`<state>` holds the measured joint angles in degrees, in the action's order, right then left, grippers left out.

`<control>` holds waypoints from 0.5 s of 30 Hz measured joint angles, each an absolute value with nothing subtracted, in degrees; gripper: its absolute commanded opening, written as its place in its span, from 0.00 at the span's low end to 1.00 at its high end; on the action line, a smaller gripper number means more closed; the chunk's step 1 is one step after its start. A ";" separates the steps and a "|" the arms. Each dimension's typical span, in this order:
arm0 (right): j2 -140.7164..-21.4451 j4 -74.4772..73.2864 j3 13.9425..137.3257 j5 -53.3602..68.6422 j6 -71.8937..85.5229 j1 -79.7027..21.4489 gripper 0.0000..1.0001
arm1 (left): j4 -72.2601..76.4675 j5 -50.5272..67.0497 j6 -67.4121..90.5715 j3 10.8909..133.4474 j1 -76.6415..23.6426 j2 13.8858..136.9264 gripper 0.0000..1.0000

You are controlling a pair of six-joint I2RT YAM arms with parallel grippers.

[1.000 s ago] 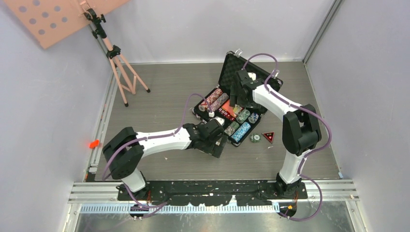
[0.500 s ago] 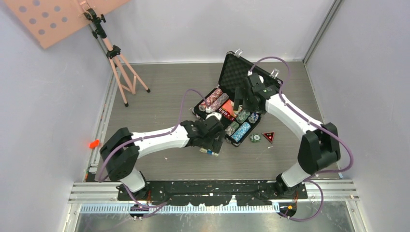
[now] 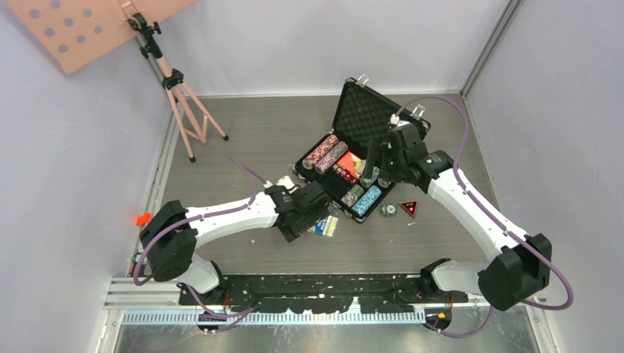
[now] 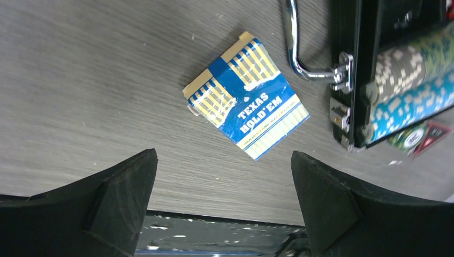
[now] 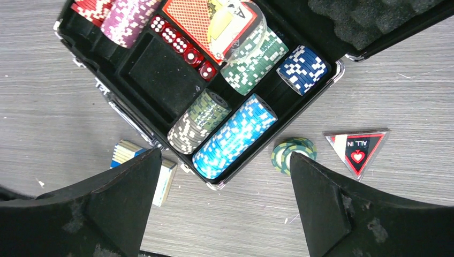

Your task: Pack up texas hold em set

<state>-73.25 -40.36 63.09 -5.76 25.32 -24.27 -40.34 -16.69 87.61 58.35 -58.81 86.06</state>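
The black briefcase (image 3: 321, 182) lies open on the table, foam lid (image 3: 366, 114) up. Inside it are rows of poker chips (image 5: 235, 136), a red card deck (image 5: 201, 19) and red dice (image 5: 182, 47). One square slot (image 5: 158, 72) holds nothing. A blue card deck (image 4: 246, 95) lies flat on the table just in front of the case (image 4: 353, 80), by its chrome handle (image 4: 297, 53). My left gripper (image 4: 224, 155) is open, a little short of that deck (image 3: 327, 226). My right gripper (image 5: 225, 158) hangs open above the case's front right corner, holding nothing.
Loose green chips (image 5: 293, 154) and a triangular "ALL IN" marker (image 5: 357, 147) lie on the table right of the case. A pink tripod (image 3: 184, 103) with a pink board (image 3: 88, 26) stands at the back left. Walls close in both sides.
My left gripper has turned and risen a little near the blue deck on the table. My right elbow has swung out to the right, the gripper rising over the case.
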 measured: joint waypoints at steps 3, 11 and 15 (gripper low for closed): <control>-70.37 -40.34 62.48 -5.30 25.34 -24.27 0.96 | -44.80 -16.43 96.82 60.80 -58.81 88.09 1.00; -62.04 -40.53 61.08 -1.67 25.82 -24.27 0.96 | -48.31 -15.97 113.16 65.19 -58.87 95.64 1.00; -58.63 -40.64 60.29 0.91 26.48 -24.27 0.96 | -51.48 -16.32 116.60 69.49 -58.87 97.78 1.00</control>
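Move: The Texas Hold'em card box lies about 5 cm ahead of the left hand, 4 cm to its right and 7 cm below it; the chip case handle is some 13 cm ahead and 3 cm to the right. From the empty right hand, roughly 15 cm up, the loose green chips lie about 7 cm to the right and 1 cm back, the All In plaque some 13 cm right and level with it, the card box about 12 cm left and 6 cm back. With fingers kept wide open, the left hand swivels a bit under 30 degrees counter-clockwise to line up with the card box while edging about 2 cm right and 1.5 cm forward towards it, dipping some 2 cm and then easing up slightly, without touching it. The empty right hand climbs about 5 cm and draws back 3 to 4 cm, away from the chip case, its fingers tilting outward a little and staying open. ##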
